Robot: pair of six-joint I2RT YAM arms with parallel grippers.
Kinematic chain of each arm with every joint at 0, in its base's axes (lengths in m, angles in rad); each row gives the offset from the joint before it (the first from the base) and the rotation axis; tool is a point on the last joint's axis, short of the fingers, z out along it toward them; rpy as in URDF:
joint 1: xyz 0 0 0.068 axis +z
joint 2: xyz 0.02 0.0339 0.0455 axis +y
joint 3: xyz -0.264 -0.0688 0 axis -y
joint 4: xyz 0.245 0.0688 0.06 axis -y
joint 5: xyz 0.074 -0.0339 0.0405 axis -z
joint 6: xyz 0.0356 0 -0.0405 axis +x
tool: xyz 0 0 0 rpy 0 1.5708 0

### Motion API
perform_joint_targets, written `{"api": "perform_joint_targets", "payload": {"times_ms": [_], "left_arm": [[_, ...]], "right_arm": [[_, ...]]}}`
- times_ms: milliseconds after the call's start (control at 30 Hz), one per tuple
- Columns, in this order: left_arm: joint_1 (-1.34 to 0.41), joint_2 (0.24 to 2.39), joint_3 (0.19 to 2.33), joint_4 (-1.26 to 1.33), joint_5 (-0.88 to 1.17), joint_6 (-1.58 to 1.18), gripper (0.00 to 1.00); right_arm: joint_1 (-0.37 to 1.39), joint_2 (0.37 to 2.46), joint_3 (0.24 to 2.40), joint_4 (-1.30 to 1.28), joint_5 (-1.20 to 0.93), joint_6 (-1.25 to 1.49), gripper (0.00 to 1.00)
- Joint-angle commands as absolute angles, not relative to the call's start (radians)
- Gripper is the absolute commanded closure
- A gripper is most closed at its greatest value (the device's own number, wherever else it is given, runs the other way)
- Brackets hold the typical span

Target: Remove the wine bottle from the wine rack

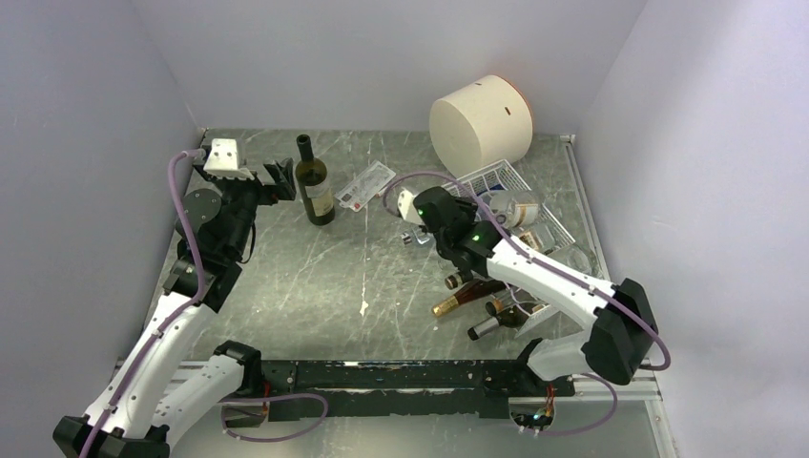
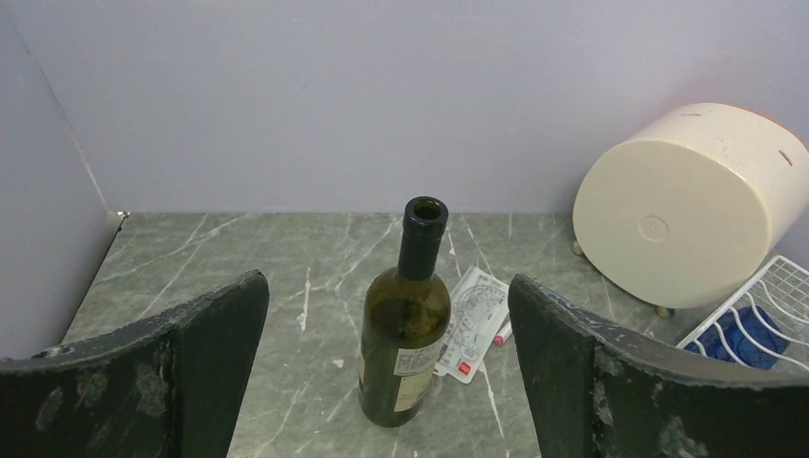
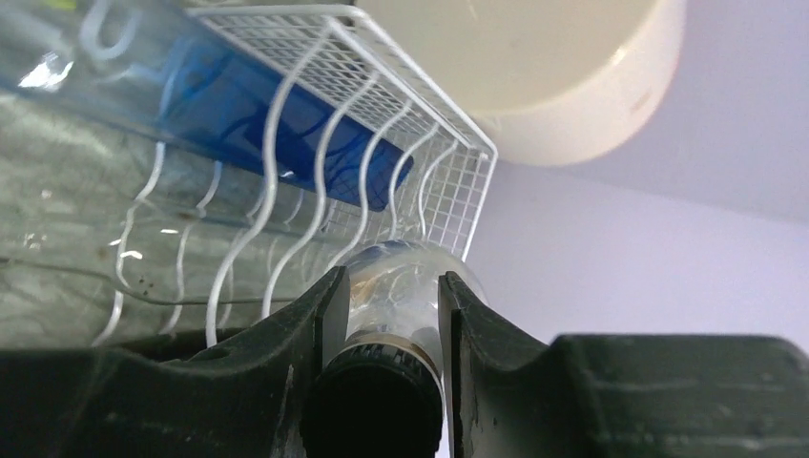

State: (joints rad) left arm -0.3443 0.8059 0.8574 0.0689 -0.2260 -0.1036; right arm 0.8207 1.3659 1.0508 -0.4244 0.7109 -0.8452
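The white wire wine rack (image 1: pixel 496 178) stands at the right of the table, and its wavy tiers (image 3: pixel 382 86) fill the right wrist view. A clear wine bottle (image 1: pixel 520 208) lies on the rack. My right gripper (image 1: pixel 469 212) is shut on its neck just behind the dark cap, with the clear glass (image 3: pixel 401 277) between the fingers (image 3: pixel 391 315). A dark green wine bottle (image 1: pixel 315 186) stands upright on the table at the back left. My left gripper (image 1: pixel 283 178) is open, facing that bottle (image 2: pixel 405 334) from a short way off and not touching it.
A big cream cylinder (image 1: pixel 480 119) lies at the back behind the rack. A white card (image 1: pixel 364 185) lies flat beside the green bottle. More bottles (image 1: pixel 467 291) poke out of the rack's near side. A blue-labelled clear bottle (image 3: pixel 286 114) lies in the rack.
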Motion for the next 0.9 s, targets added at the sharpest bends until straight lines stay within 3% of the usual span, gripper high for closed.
{"api": "perform_joint_targets", "payload": {"times_ms": [0,400,867], "left_arm": [[-0.351,0.8,0.882,0.087,-0.256,-0.084,0.01],[-0.351,0.824,0.886,0.08,-0.245,-0.092,0.0],[-0.348,0.832,0.897,0.072,-0.241,-0.084,0.01]], "right_arm": [[0.812,1.284,1.105,-0.321,0.796,-0.692,1.0],[0.813,1.224,1.148,-0.202,0.885,-0.683,1.0],[0.823,1.27,1.348,-0.26,0.946,-0.386,1.0]]}}
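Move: The right hand grips the neck of the clear bottle, whose middle lies some 10 cm to its right, 4 ahead and 2 lower. The rack's middle is about 15 cm right, 1 ahead and 12 below; the blue bottle is roughly 7 ahead, 3 left and 10 below. The standing green bottle is around 12 ahead, 33 left and 5 below. From the left hand, the clear bottle is about 52 right, 4 ahead and 18 below. Straight up, about 10 cm and without a halt, the right hand goes on lifting the clear bottle by its neck away from the rack. On the way the wrist rolls its left side up by some 30 degrees, tips the fingers upward and turns a little clockwise; the fingers keep their hold behind the black cap. ##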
